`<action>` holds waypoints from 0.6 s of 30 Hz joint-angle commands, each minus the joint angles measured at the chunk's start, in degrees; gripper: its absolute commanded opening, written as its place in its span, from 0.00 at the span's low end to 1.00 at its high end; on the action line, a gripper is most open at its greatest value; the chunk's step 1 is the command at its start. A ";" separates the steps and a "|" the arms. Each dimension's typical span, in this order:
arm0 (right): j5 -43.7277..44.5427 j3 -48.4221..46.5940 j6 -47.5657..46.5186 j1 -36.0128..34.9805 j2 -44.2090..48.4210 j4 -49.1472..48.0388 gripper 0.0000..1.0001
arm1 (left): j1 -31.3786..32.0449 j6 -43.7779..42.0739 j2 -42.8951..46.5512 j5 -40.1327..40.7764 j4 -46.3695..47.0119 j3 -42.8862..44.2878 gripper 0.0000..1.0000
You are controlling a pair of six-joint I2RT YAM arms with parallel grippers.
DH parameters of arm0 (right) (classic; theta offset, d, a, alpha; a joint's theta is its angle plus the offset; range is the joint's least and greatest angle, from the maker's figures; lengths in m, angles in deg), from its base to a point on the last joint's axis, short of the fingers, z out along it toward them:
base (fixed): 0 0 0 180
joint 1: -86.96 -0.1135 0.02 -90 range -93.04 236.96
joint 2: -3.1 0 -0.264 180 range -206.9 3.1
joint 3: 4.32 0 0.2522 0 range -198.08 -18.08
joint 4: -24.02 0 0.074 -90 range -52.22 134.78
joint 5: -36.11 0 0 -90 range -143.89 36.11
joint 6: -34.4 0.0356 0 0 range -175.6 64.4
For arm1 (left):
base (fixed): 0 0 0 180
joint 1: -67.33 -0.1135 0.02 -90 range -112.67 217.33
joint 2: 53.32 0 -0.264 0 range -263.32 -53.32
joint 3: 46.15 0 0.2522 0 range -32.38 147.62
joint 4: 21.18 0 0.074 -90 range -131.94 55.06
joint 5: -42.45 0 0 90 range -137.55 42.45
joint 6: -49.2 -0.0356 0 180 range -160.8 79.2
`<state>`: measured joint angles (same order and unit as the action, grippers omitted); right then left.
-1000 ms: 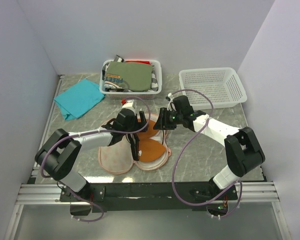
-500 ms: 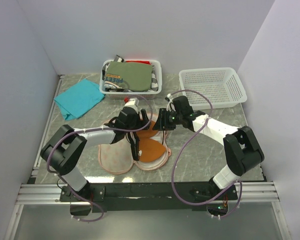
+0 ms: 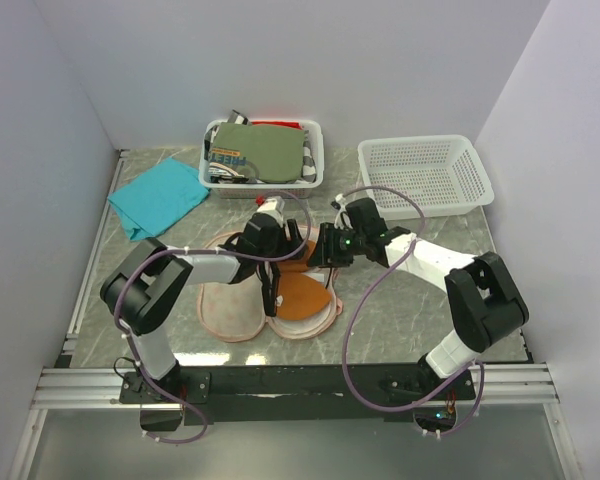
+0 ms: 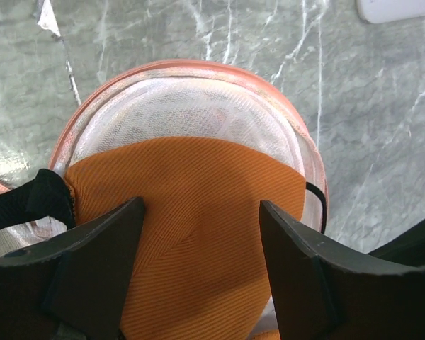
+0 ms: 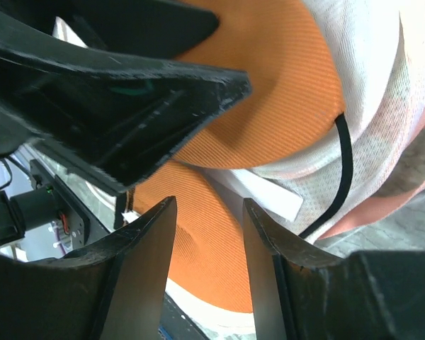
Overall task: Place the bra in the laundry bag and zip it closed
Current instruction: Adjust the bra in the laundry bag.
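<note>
The laundry bag (image 3: 225, 312) lies open and flat on the marble table, its printed left half bare. The rust-orange bra (image 3: 302, 297) rests in its right half. In the left wrist view one bra cup (image 4: 191, 234) sits inside the bag's white mesh lobe (image 4: 191, 106), and my left gripper (image 4: 202, 212) stands open over that cup, a finger on each side. My left gripper (image 3: 278, 245) and right gripper (image 3: 326, 247) meet over the bag's right half. My right gripper (image 5: 207, 212) is open just above the other cup (image 5: 212, 262), beside a thin dark strap (image 5: 343, 163), with nothing pinched.
A white basket (image 3: 212, 135) with an olive-green garment stands at the back centre. A white mesh basket (image 3: 425, 175) is at the back right. A teal cloth (image 3: 158, 197) lies at the back left. White walls close in the left, right and back sides.
My left gripper has slid right over the bra, and its jaws have narrowed. The right gripper has come slightly nearer and lower.
</note>
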<state>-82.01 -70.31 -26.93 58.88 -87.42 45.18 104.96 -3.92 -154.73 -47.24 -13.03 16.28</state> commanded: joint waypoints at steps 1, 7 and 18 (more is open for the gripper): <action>1.04 1.51 -0.10 0.30 3.42 -0.98 0.50 | -0.10 0.47 3.91 -0.50 2.79 0.12 0.73; 5.44 2.66 -0.45 0.21 7.55 1.30 0.52 | -0.10 -0.85 15.24 2.40 -0.11 -2.70 0.83; 7.55 2.92 -1.59 0.39 13.88 4.64 0.55 | -0.54 5.81 33.45 26.47 -24.87 -9.37 0.96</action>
<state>-76.00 -67.51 -27.20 58.88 -76.60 48.74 104.91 -3.00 -124.85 -32.74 -24.70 11.14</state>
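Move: The left gripper is right at the bra's far cup, whose middle is about 2 cm below its fingertips. The near cup is roughly 10 cm back, level left-right with the left hand. The black band lies about 7 cm left and 7 cm back, and the bag's open lid some 15 cm left and 9 cm back. From the right hand, the far cup is about 6 cm left and 1 cm ahead, 5 cm lower. Lift the left gripper off the far cup, rising about 14 cm while opening the fingers from partly to fully open. As it climbs, carry it some 7 cm left, above the black band side of the bra, tilting the fingertips up and swinging them counter-clockwise, about 15 degrees each. Ease the right hand up about 3 cm and 2 cm to the right, away from the far cup, fingers staying half open. ##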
